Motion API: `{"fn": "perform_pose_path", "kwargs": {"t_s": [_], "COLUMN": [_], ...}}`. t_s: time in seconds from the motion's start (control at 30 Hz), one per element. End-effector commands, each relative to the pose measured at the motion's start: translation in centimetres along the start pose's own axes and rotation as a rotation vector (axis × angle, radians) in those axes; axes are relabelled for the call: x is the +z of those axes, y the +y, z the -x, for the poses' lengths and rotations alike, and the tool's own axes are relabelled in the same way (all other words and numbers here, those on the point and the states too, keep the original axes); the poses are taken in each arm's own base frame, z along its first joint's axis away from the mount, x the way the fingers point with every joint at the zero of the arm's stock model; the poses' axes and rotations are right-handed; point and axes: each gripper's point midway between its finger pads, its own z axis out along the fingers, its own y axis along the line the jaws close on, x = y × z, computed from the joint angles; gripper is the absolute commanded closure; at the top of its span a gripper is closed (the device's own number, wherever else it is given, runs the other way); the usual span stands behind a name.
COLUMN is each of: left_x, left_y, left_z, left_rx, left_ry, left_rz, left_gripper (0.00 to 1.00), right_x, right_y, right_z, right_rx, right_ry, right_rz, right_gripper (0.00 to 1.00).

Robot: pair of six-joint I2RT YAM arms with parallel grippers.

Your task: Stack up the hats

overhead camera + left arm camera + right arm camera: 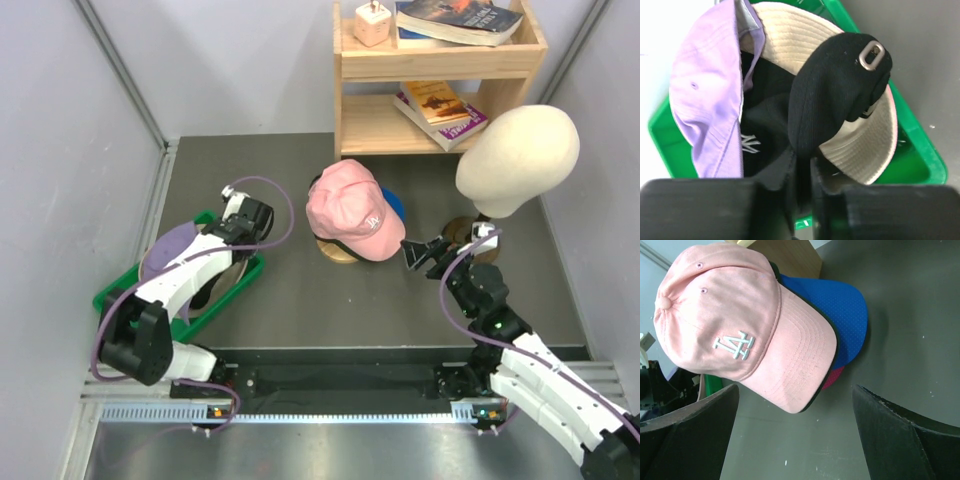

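Note:
A pale pink cap (350,205) (740,320) tops a stack at the table's middle. A blue brim (396,206) (840,315) and a bright pink brim (833,380) poke out beneath it. In the green bin (110,295) (920,160) lie a lavender cap (170,245) (705,85), a black cap (835,85) with a white logo, and a hat with a cream ribbed brim (860,150). My left gripper (222,270) (802,165) is down in the bin, shut on the black cap's fabric. My right gripper (420,252) (795,395) stands open just right of the stack, holding nothing.
The stack rests on a round wooden stand (338,252). A cream mannequin head (520,160) stands at the right behind my right gripper. A wooden shelf (440,80) with books sits at the back. Grey walls close in on both sides.

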Motion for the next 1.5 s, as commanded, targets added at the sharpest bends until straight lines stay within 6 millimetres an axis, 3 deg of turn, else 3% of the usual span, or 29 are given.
{"fn": "perform_pose_path", "kwargs": {"t_s": [0.0,0.07,0.33,0.47,0.73,0.83,1.1,1.3,1.47], "left_x": [-1.5,-2.5,-9.8,-13.2,-20.2,-23.5,-32.2,-35.5,-39.1], "left_y": [1.3,1.8,2.6,4.0,3.1,1.3,-3.1,-3.1,-1.9], "left_z": [2.3,3.1,8.5,9.7,11.9,11.9,7.8,6.5,5.8], "left_rx": [-0.072,-0.097,-0.207,-0.232,-0.148,-0.034,0.300,0.385,0.428], "left_ry": [-0.047,-0.073,-0.303,-0.410,-0.630,-0.723,-0.834,-0.891,-0.931], "left_rz": [0.025,0.002,-0.288,-0.377,-0.683,-0.871,-1.437,-1.616,-1.777], "left_gripper": [0.89,1.00,1.00,1.00,1.00,1.00,1.00,1.00,1.00], "right_x": [-0.4,-0.6,-0.9,-0.8,-0.8,-1.1,-2.7,-3.5,-4.7], "right_y": [1.5,1.7,2.1,2.5,6.4,7.9,11.6,12.8,13.7], "right_z": [3.2,3.6,4.2,4.0,3.4,3.1,3.6,3.1,3.0], "right_rx": [-0.019,-0.027,-0.050,-0.048,-0.039,0.012,0.329,0.512,0.475], "right_ry": [-0.073,-0.080,-0.079,-0.066,-0.035,-0.010,0.059,0.135,0.103], "right_rz": [0.025,0.029,0.032,0.048,0.265,0.338,0.493,0.543,0.654], "right_gripper": [0.07,0.07,0.07,0.07,0.07,0.07,0.09,0.09,0.08]}}
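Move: The black cap lies in the green basket right under the left fingers, its middle some 3 cm below them and about 2 cm ahead. The purple hat is roughly 10 cm to the left of that hand and 2 cm ahead; the beige hat spreads beneath the black cap. The stacked pink cap sits about 25 cm to the right and 5 cm ahead. From the right hand the black cap is some 36 cm to the left, 3 cm ahead and 10 cm lower, and the pink cap about 10 cm left and 8 cm ahead. The left fingers finish closing on the black cap's fabric and draw it almost straight up out of the basket, then swing it right and back towards the open right gripper, ending some 23 cm higher and 20 cm to the right, the hand rolling and turning clockwise until its fingers point mostly to the right, in front of the pink cap's near-left side. Meanwhile the right hand, fingers still wide open and empty, first hovers, then comes about 7 cm left, rising and drawing back a little, while it turns counter-clockwise and rolls its left side up some 30 degrees to face the cap. ##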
